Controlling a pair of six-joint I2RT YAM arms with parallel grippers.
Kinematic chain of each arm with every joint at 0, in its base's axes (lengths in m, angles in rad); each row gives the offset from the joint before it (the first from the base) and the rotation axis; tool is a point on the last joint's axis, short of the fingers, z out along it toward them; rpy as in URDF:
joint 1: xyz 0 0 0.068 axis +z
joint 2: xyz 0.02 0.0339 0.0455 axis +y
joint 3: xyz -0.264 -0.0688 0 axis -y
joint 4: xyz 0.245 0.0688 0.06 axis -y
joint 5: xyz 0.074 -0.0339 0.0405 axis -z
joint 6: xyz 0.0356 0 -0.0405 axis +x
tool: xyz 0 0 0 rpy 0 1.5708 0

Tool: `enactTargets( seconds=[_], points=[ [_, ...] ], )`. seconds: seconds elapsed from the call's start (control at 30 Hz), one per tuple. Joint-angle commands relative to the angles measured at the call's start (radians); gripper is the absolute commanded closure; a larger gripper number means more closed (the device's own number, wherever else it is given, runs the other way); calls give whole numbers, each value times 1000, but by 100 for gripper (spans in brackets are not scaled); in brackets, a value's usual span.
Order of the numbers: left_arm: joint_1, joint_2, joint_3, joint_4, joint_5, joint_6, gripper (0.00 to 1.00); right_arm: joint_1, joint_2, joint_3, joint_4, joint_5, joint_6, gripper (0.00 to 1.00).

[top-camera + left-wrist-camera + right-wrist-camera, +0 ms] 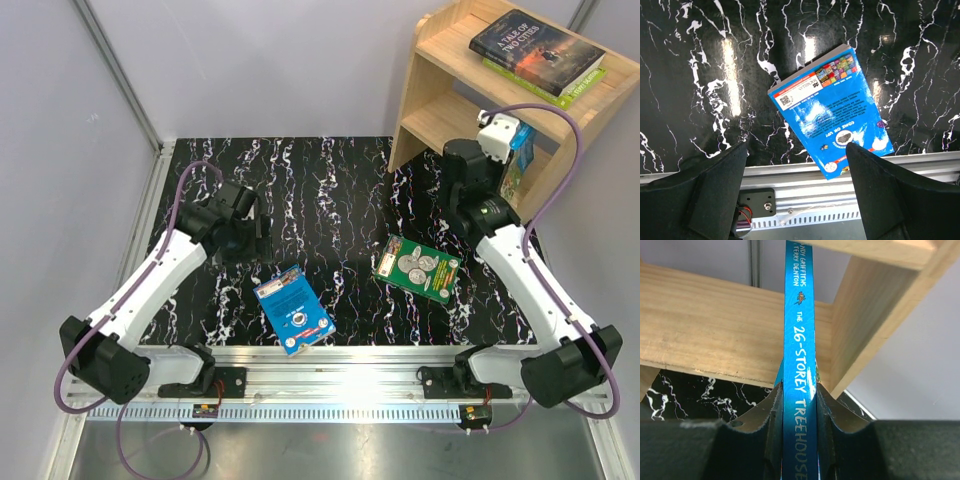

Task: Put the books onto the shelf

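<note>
The light wooden shelf [455, 60] stands at the back right, with a dark book [535, 45] lying on a lime green book [585, 88] on its top board. My right gripper [508, 156] is shut on a blue-spined book [522, 142], held upright at the front of the lower tier. In the right wrist view the spine [800, 325] runs up between the pads [774, 410] toward the shelf board [705, 325]. A blue book [292, 310] [832, 107] lies flat near the table's front edge. A dark green book with coins [417, 268] lies right of it. My left gripper [243, 235] [796, 147] hangs open above the table, behind the blue book.
The black marbled table [330, 190] ends at a metal rail [340, 360] along the front, and the blue book's corner overhangs it [805, 175]. Grey walls close in the left and back. The shelf's slanted side panel [875, 325] is just right of the held book.
</note>
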Motion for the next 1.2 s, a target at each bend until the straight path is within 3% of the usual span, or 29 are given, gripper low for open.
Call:
enactTargets(
  seconds=[0.0,0.3,0.67,0.77,0.8,0.97,1.13,1.17],
  points=[
    [8,-45,-13,22,-32,-20,16,-37,1,59,45,-4,38,100],
    [21,-64,10,-4,-49,-16,16,-225,41,189,-53,-35,125,100],
    [23,-47,22,-10,-55,-3,16,-371,47,182,-164,-141,332,100],
    [24,-35,39,-13,-54,1,16,-402,51,177,-181,-144,349,91],
    [23,-28,44,-16,-54,4,16,-402,52,177,-185,-144,352,80],
    [24,-16,47,-11,-50,6,16,-407,38,179,-173,-141,336,58],
    [24,-8,45,-7,-49,9,16,-408,25,183,-176,-141,328,50],
    [23,-7,41,-5,-46,9,16,-408,23,183,-179,-141,331,44]
  ],
)
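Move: About 13 cm to the right of the right hand and 4 cm farther out, at nearly its height, is the spot in the shelf's lower compartment for the held blue Treehouse book. The right side panel is some 16 cm right and 1 cm ahead. A Tale of Two Cities lies about 16 cm ahead, 3 cm right and 14 cm up; the green book is 7 cm back, 13 cm left, 34 cm down. From the left hand, that spot is roughly 65 cm right, 16 cm ahead and 17 cm up. Sliding the upright book rightward, the right hand carries it about 8.5 cm under the top board towards the right side panel, with a small rise that sinks away again. The hand rolls some 15 degrees, its left side rising, and swings slightly clockwise; then, almost still, its fingers open and let go of the spine. ##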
